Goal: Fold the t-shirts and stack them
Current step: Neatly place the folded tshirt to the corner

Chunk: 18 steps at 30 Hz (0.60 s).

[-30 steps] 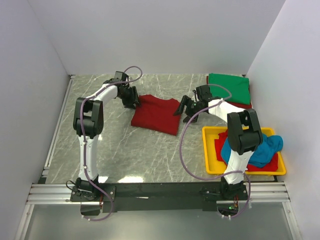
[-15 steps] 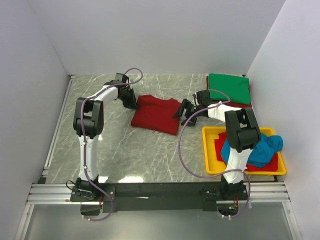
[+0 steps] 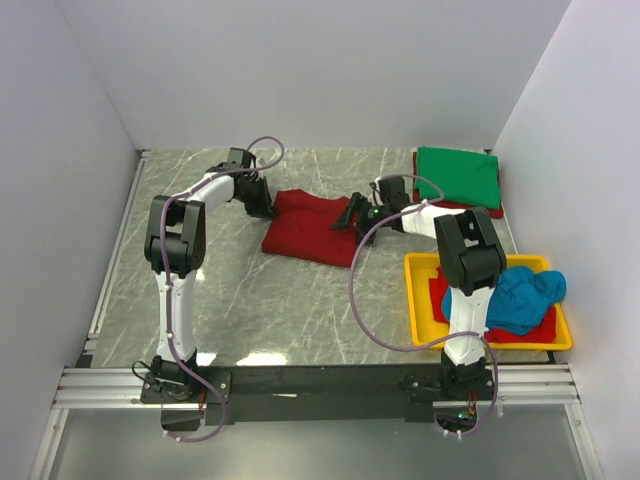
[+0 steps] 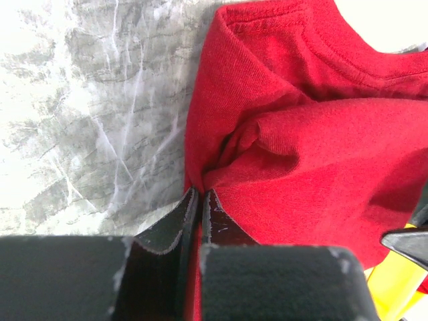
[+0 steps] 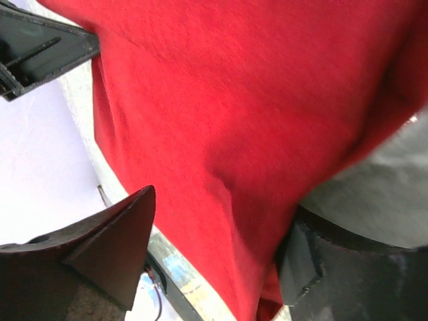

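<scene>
A folded dark red t-shirt (image 3: 312, 228) lies mid-table. My left gripper (image 3: 265, 205) is at its left edge, jaws shut on a pinch of the red cloth (image 4: 199, 200), which bunches up just ahead of them. My right gripper (image 3: 350, 215) is at the shirt's right edge. Its fingers (image 5: 114, 241) stand wide apart, open, with the red t-shirt (image 5: 234, 100) lying between them. A folded green t-shirt (image 3: 457, 177) rests on another red one at the back right. A teal blue t-shirt (image 3: 520, 300) lies crumpled in the yellow tray.
The yellow tray (image 3: 415, 300) sits at the right front, with red cloth under the blue shirt. White walls close in the marble table on three sides. The right arm's cable loops over the table in front of the red shirt.
The left gripper has closed on the red shirt's left edge. The right gripper has moved left, from beside the shirt onto its right edge.
</scene>
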{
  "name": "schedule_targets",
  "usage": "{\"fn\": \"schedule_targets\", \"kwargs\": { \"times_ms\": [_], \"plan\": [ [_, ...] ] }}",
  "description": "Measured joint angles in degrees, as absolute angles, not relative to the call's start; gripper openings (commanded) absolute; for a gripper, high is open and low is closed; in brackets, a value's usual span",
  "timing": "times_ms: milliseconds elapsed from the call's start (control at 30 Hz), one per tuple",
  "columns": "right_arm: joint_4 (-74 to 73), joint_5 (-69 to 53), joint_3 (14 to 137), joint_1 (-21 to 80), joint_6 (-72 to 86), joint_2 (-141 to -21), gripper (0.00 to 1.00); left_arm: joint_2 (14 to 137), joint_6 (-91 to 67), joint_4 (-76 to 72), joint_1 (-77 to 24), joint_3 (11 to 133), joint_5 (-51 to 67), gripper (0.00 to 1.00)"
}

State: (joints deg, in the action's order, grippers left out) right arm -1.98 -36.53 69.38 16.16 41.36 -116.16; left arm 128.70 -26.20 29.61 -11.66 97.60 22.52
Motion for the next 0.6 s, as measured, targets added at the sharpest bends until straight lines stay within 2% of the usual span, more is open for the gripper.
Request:
{"fn": "schedule_targets", "kwargs": {
  "times_ms": [67, 100, 200, 300, 333, 367, 433, 533, 600],
  "plan": [
    [-2.0, -35.5, 70.7, 16.9, 41.5, -117.2, 0.62, 128.7, -26.2, 29.5, -11.6, 97.5, 22.7, 0.04],
    [-2.0, -35.0, 71.2, 17.2, 41.5, -117.6, 0.5, 128.6, -26.2, 29.3, -11.6, 97.3, 22.8, 0.04],
    [-2.4, -33.1, 71.9, 17.6, 41.6, -118.7, 0.38, 128.4, -26.2, 28.8, -11.6, 96.9, 23.0, 0.11],
    [-4.1, -30.7, 72.4, 17.7, 41.2, -118.7, 0.22, 128.3, -26.4, 28.5, -11.5, 96.7, 23.2, 0.3],
    [-5.0, -29.5, 72.8, 17.8, 40.9, -118.7, 0.08, 128.3, -26.6, 28.4, -11.4, 96.7, 23.6, 0.41],
    [-5.9, -28.9, 73.2, 17.8, 40.2, -118.7, 0.01, 128.2, -27.0, 28.3, -11.4, 96.7, 24.1, 0.46],
    [-8.7, -26.7, 75.0, 18.0, 39.2, -118.7, 0.0, 127.9, -27.5, 28.3, -11.5, 96.8, 24.5, 0.57],
    [-14.2, -22.3, 79.0, 18.4, 36.3, -118.7, 0.0, 127.3, -28.0, 28.6, -11.8, 96.9, 24.6, 0.65],
    [-18.3, -19.7, 82.5, 18.4, 34.3, -118.7, 0.0, 127.0, -28.1, 29.0, -11.8, 96.9, 24.5, 0.67]
  ]
}}
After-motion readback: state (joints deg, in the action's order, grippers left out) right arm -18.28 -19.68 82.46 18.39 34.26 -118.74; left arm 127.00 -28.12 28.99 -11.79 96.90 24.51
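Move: The folded red t-shirt's middle lies about 8 cm left of the right hand, roughly 1 cm ahead and 2 cm below, its right edge near that hand's open fingers. From the left hand, already shut on the shirt's left edge, the middle is some 10 cm right and 4 cm back. The green t-shirt stack stands about 24 cm right of and 13 cm ahead of the right hand; the yellow bin, about 30 cm right and 16 cm back. The red t-shirt's right edge is pinched as the right hand sinks about 2 cm, easing forward, and shuts its fingers; still closed, that hand then carries the edge forward, with some right and up, while the fingers tip some 15 degrees steeper downward. The left hand holds at first, then opens, lets go of the left edge and rises 1.5 cm. ##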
